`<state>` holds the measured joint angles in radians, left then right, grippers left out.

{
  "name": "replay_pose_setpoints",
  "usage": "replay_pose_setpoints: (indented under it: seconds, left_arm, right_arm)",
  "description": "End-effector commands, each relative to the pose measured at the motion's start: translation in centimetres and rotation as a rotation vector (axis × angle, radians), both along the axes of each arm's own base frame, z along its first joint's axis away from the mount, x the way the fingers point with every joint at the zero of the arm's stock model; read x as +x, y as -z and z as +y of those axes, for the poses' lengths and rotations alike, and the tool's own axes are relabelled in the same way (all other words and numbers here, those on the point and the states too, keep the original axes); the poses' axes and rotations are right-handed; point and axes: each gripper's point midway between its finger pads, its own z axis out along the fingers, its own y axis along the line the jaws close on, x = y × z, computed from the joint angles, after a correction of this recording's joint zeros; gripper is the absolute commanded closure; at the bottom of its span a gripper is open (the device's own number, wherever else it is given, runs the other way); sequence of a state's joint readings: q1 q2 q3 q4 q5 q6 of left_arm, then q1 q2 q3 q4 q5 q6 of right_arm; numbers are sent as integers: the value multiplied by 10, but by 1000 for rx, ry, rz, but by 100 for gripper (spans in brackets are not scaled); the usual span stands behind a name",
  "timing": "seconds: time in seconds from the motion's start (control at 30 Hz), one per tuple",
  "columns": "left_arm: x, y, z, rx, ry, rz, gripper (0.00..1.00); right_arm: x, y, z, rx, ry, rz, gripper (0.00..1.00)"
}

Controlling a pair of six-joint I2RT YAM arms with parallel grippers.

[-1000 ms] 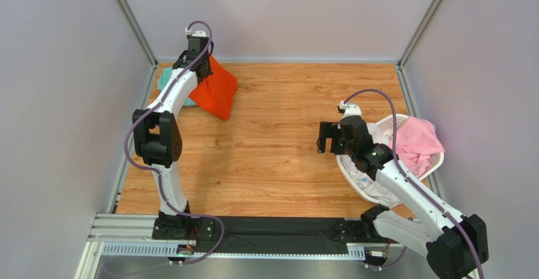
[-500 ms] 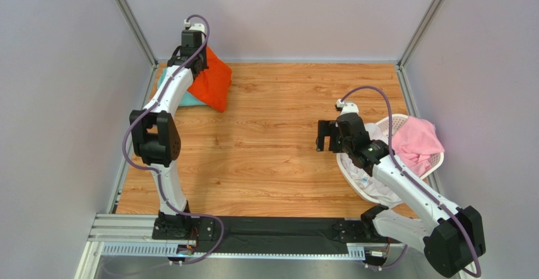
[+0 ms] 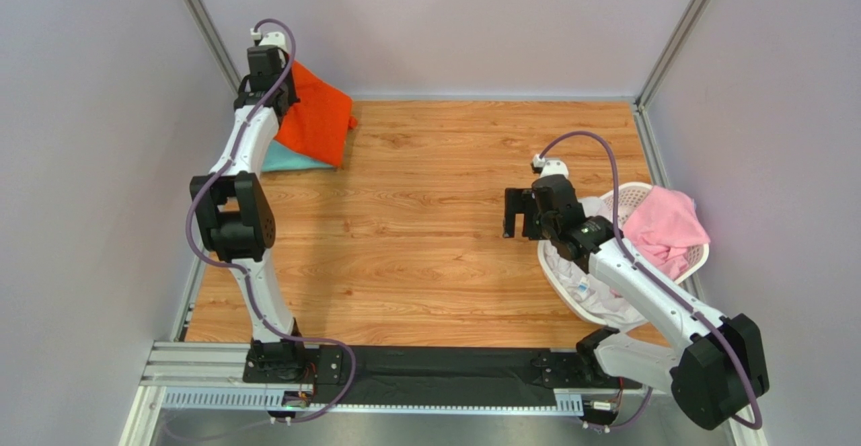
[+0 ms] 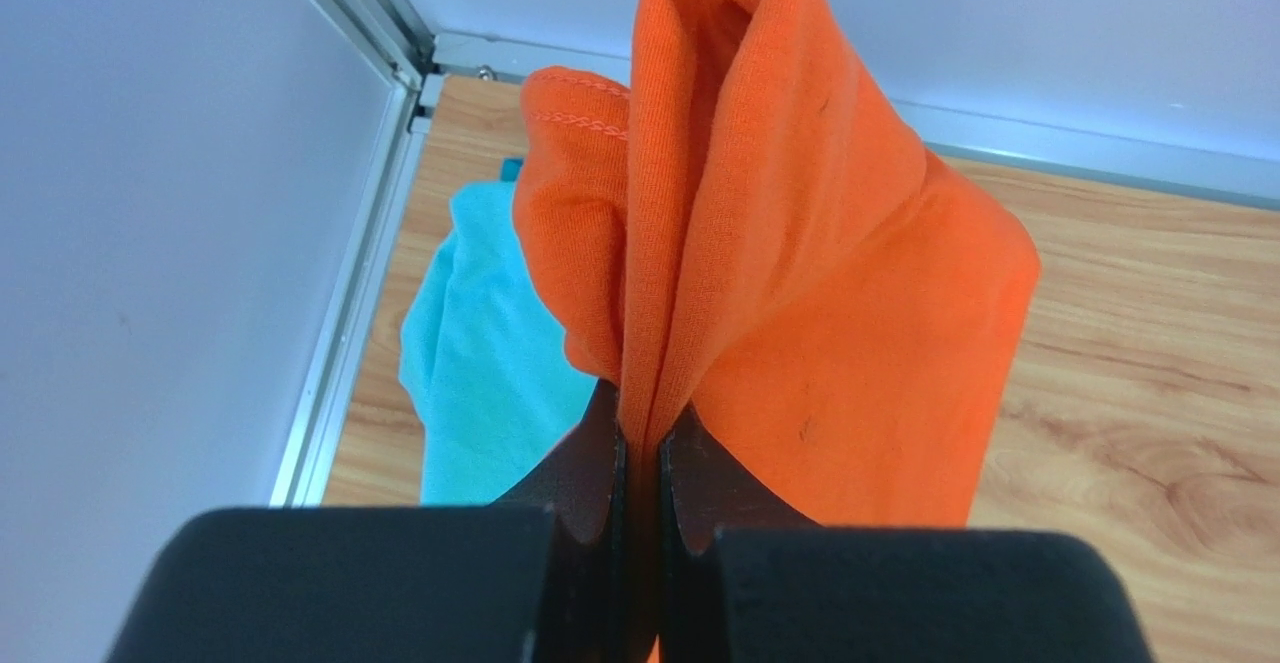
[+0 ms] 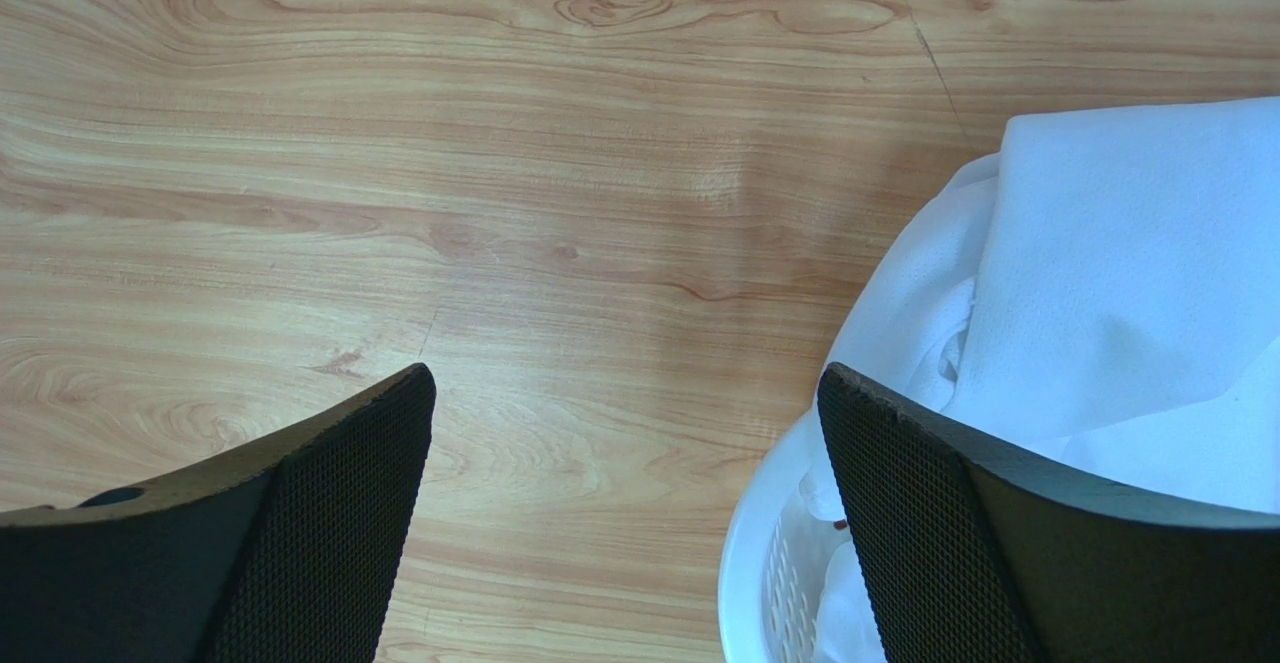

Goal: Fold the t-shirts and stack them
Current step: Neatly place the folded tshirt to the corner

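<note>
My left gripper (image 3: 271,91) is shut on the folded orange-red t-shirt (image 3: 315,118), holding it lifted at the far left corner; the cloth hangs from between my jaws in the left wrist view (image 4: 781,258). The teal-green t-shirt (image 3: 288,157) lies on the table under it, also seen in the left wrist view (image 4: 481,348). My right gripper (image 3: 517,214) is open and empty, above the table just left of the basket. A pale pink t-shirt (image 3: 667,226) and a white t-shirt (image 5: 1112,273) lie in the basket.
The white perforated plastic basket (image 3: 554,264) stands at the right, its rim in the right wrist view (image 5: 751,543). Grey walls and metal frame posts (image 3: 207,27) enclose the wooden table (image 3: 435,214). The corner rail (image 4: 353,303) runs close beside the teal shirt.
My left gripper has carried the orange-red shirt further left and back, over the teal shirt in the corner. My right gripper has shifted slightly, still open by the basket.
</note>
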<state>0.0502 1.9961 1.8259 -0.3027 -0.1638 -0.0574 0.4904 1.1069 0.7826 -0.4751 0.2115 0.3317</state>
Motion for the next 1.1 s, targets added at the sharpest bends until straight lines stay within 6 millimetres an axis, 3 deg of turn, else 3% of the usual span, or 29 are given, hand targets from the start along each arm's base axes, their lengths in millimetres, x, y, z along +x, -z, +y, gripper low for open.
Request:
replay_pose_setpoints:
  seconds: [0.0,0.17,0.37,0.53,0.7,0.73,0.77,0.8,0.83,0.97,1.07]
  left_arm:
    - [20,10,9,25,12,-46,100]
    - [26,47,33,7,-34,26,100]
    - [20,75,67,-17,-181,64,100]
    - [13,86,87,-26,-254,91,100]
    - [9,89,94,-18,-290,102,99]
    - [8,89,96,-19,-306,105,89]
    - [4,88,102,-3,-345,107,73]
    - [2,87,106,3,-372,106,47]
    - [0,84,107,-2,-393,99,1]
    - [-9,67,111,-16,-458,77,0]
    - [-19,49,104,-57,-462,57,0]
  right_arm:
    - [13,-15,2,-1,15,-40,0]
    - [16,-9,7,1,13,-10,0]
    - [18,-5,11,9,10,9,0]
    - [18,-1,14,15,7,28,0]
    - [20,-1,17,22,3,31,0]
    - [20,-2,17,25,1,31,0]
    - [20,-1,18,25,1,36,0]
    - [20,0,18,23,-3,38,0]
    - [21,-1,19,29,-3,36,0]
    - [21,-5,20,33,-8,34,0]
    - [22,-14,22,47,-14,17,0]
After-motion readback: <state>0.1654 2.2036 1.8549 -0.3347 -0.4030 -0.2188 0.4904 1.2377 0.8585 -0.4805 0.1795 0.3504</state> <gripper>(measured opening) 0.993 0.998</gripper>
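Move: The teal stack in the far left corner lies almost straight below the left gripper, about 17 cm down, some 3 cm back and 1 cm to the right. The gripper already pinches one edge of the folded orange t-shirt, whose body hangs about 5 cm to its right and 3 cm back. The table's corner is roughly 7 cm ahead and 9 cm to its left. From the right hand, the teal stack is about 28 cm ahead and 48 cm left. Lower the left gripper about 11 cm towards the teal stack, still pinching the orange t-shirt's edge and drifting left as it sinks. Then carry that edge level towards the left wall, for about 10 cm of leftward travel in all, yawing counter-clockwise some 20 degrees and tipping the fingers slightly down; near the end, open wide to let go. ##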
